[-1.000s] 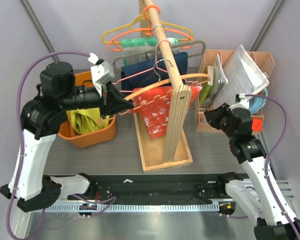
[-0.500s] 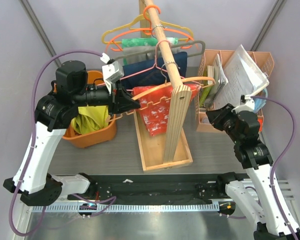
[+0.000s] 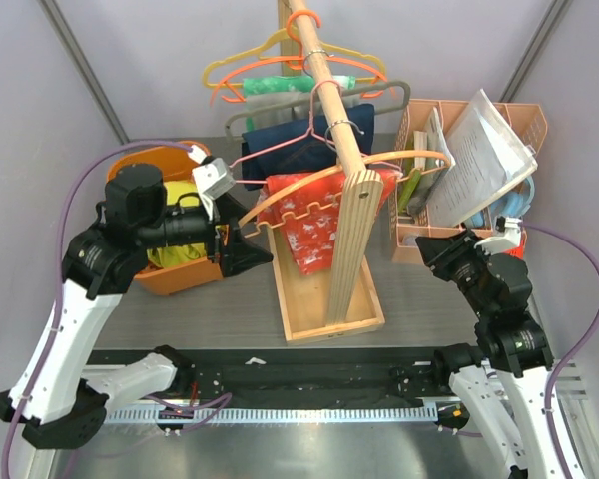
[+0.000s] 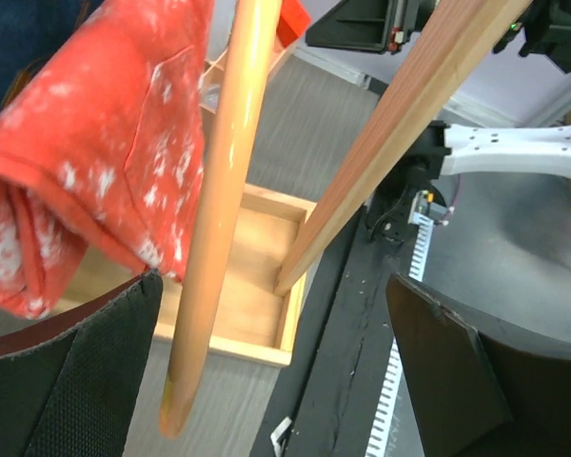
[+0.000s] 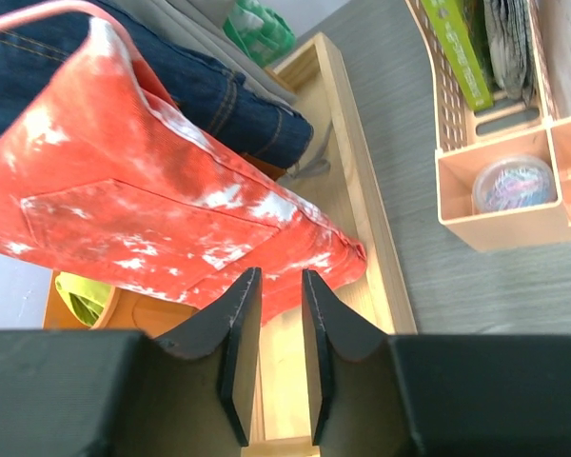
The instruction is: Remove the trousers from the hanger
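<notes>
The peach hanger (image 3: 298, 192) with its notched lower bar hangs on the wooden rod, in front of a red white-patterned cloth (image 3: 314, 235). In the left wrist view its smooth peach arm (image 4: 219, 209) runs down between the wide-apart fingers (image 4: 76, 381) and touches neither. My left gripper (image 3: 242, 254) is open just left of the hanger's end. The yellow-green trousers (image 3: 167, 251) lie bunched in the orange bin (image 3: 170, 279), apart from the hanger. My right gripper (image 5: 281, 276) hovers by the rack's right side, its jaws a narrow gap apart with nothing between them.
A wooden rack (image 3: 354, 239) stands in a wooden tray (image 3: 319, 324) mid-table. More hangers and a navy garment (image 3: 290, 140) hang behind. Peach baskets (image 3: 419, 244) with papers and booklets stand at the right. A black strip runs along the near edge.
My left gripper has opened, let go of the hanger's end and moved lower. The hanger swung back toward the rack. The right arm pulled back, its jaws parting slightly.
</notes>
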Controlling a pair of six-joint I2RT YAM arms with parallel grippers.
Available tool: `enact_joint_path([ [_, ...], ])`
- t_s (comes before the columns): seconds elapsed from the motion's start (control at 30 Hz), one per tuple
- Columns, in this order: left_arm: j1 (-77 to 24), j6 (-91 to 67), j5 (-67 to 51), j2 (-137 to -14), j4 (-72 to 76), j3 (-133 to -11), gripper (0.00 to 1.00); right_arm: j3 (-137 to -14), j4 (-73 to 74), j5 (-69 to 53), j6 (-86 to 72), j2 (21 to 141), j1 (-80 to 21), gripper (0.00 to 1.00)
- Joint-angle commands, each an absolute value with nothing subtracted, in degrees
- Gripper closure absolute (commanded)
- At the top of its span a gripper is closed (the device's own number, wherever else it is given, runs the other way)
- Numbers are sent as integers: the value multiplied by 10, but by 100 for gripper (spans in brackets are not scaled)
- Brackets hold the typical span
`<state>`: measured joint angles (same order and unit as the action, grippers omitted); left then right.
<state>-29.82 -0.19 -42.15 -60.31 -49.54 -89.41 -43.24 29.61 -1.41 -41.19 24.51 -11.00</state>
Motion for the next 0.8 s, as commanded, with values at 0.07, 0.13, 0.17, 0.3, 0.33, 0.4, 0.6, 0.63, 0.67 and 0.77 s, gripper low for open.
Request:
enact_joint_path([
  [0.07, -294, -103, -310, -497, -399, -818, 0, -407, 308, -40, -434, 227, -107, 64],
  [0.13, -294, -133, -260, -443, -364, -774, 0, -397, 309, -54, -441, 227, -107, 57],
  [0.17, -294, -160, -242, -424, -350, -760, 0, -388, 310, -61, -440, 228, -107, 51],
  [0.3, -294, -206, -141, -303, -307, -677, 0, -379, 319, -72, -435, 226, -107, 28],
  [0.33, -294, -221, -106, -279, -300, -660, 0, -379, 326, -72, -434, 225, -107, 21],
  [0.4, -294, -250, -61, -235, -266, -622, 0, -381, 328, -74, -431, 221, -107, 10],
  [0.6, -294, -290, 32, -147, -272, -538, 0, -380, 363, -44, -448, 202, -106, 0],
  [0.63, -294, -300, 45, -128, -266, -520, 0, -374, 365, -42, -451, 198, -107, 0],
  [0.67, -294, -306, 60, -82, -257, -480, 0, -366, 365, -42, -452, 193, -106, 0],
  [0.77, -294, -344, 111, 26, -243, -385, 0, -332, 354, -34, -461, 154, -107, 0],
])
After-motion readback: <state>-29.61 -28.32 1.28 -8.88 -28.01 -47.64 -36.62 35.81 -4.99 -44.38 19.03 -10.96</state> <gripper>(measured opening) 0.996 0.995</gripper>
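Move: The empty wooden hanger, already hooked on the rail, has its middle about 17 cm right, 9 cm ahead of and 3 cm above the left hand, its left end still by the open fingers. From that hand, the red trousers hang some 11 cm right, 8 ahead, 12 below; the yellow trousers in the basket lie 21 cm left, 16 ahead, 33 below. From the right hand, the hanger's middle is about 14 cm left, 5 ahead, 14 above. With its fingers already wide open around the hanger's left end, the left hand backs off it about 13 cm to the left, drawing slightly back at first and sinking some 4 cm only at the very end, while the wrist swings some 45 degrees counter-clockwise and its left side dips, so that the fingers turn from pointing right towards pointing forward. Clear of everything, the right hand sinks about 5 cm beside the rack, easing a little back, and spreads its barely parted fingers fully. ##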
